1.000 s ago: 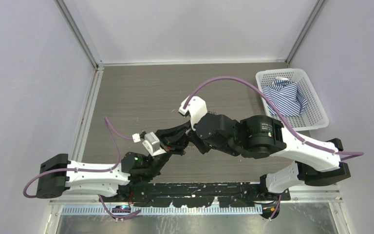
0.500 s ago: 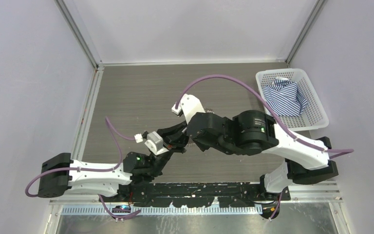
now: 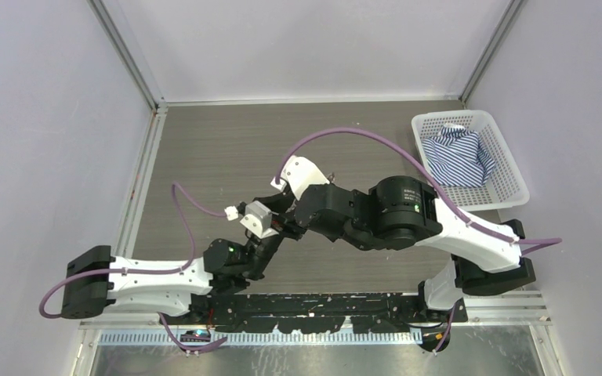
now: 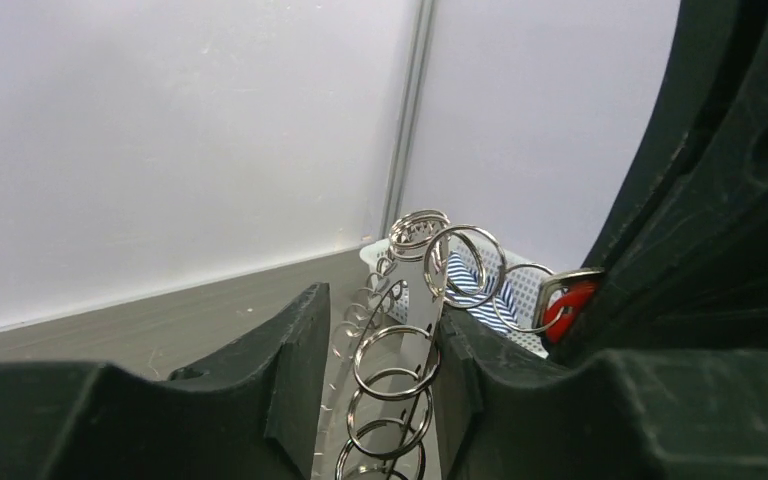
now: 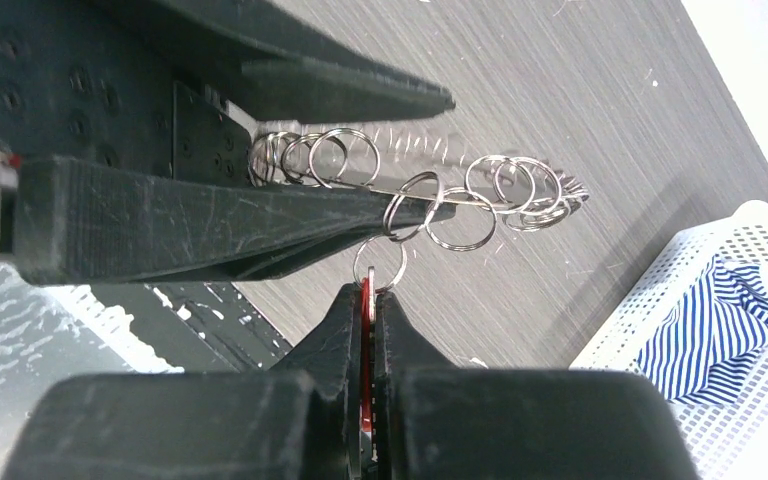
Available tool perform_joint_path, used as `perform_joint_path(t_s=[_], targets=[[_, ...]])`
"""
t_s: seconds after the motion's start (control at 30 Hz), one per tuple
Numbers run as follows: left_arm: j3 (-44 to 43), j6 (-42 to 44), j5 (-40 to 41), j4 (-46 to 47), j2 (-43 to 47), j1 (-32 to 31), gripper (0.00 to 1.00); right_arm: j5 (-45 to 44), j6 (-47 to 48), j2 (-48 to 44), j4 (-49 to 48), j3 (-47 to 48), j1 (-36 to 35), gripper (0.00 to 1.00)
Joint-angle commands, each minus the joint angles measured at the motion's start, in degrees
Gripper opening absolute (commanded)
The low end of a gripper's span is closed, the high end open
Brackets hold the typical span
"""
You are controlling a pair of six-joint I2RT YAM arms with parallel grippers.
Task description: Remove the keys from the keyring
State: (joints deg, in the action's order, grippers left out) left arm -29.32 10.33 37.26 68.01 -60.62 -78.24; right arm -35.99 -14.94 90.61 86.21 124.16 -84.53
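Observation:
My left gripper (image 4: 380, 310) is raised above the table with the keyring (image 4: 405, 285) slantwise between its opening fingers. The ring shows edge-on as a thin silvery strip. Several small silvery wire loops hang along it. My right gripper (image 5: 371, 292) is shut on the red-headed key (image 5: 366, 340), whose loop is still hooked to the keyring (image 5: 440, 190). The left fingers (image 5: 210, 225) lie just left of the right gripper. In the top view both grippers meet over the table's middle, left (image 3: 281, 222), right (image 3: 294, 223), and the keyring is hidden there.
A white plastic basket (image 3: 509, 168) holding a blue striped cloth (image 3: 458, 157) stands at the far right of the table. It also shows in the right wrist view (image 5: 660, 300). A black strip (image 3: 321, 305) runs along the near edge.
Both grippers have moved a little farther from the near edge. The right arm swung left. The left gripper has opened wider; the right is still shut.

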Motion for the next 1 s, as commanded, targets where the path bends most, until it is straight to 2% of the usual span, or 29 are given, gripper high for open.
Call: perform_joint_path(t_s=[0.0,0.13,0.33,0.43,0.77,0.97], targets=[[-0.9,-4.3,-4.5,-7.3,5.4,0.8,0.43,2.8,1.0,-4.2,-0.6,-1.2,-0.2,0.01],[0.5,-6.4,-11.2,-13.2,9.0,0.8,0.50,4.5,0.8,-6.2,-1.9,-3.0,0.0,0.01],[1.0,-6.3,-29.9,-19.9,11.8,0.8,0.57,8.2,1.2,-10.2,-4.0,-6.5,0.6,0.01],[0.1,-6.6,-35.3,-25.2,12.1,0.8,0.59,11.3,1.3,-12.4,-5.3,-8.1,1.2,0.01],[-1.6,-6.4,-40.6,-31.0,14.1,0.8,0.65,24.1,0.2,-16.3,-6.9,-10.4,2.1,0.01],[-5.5,-3.5,-46.3,-37.7,16.6,0.9,0.66,27.9,0.4,-17.2,-7.3,-11.9,2.4,0.01]])
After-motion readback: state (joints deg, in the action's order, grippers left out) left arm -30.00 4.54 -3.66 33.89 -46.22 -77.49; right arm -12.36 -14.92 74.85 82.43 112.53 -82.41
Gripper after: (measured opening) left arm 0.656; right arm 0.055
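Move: The left hand has the keyring's rings running between its half-open fingertips, so the keyring's middle is about 1 cm ahead of it and 1 cm below. The red tag on the ring, pinched in the right fingertips, lies some 3 cm back and 4 cm to the right of the left hand, about 1 cm higher. From the right hand the keyring is roughly 3 cm ahead, 4 cm to the left and 1 cm below. Back about 11 cm, with a smaller shift right and down, the left hand swings clockwise some 40 degrees round the red tag, from its far-left side to its left and beneath, fingers spreading wider astride the keyring. The right hand keeps its pinch on the tag and carries it back about 6 cm and a little right, fingertips tipping further down. ##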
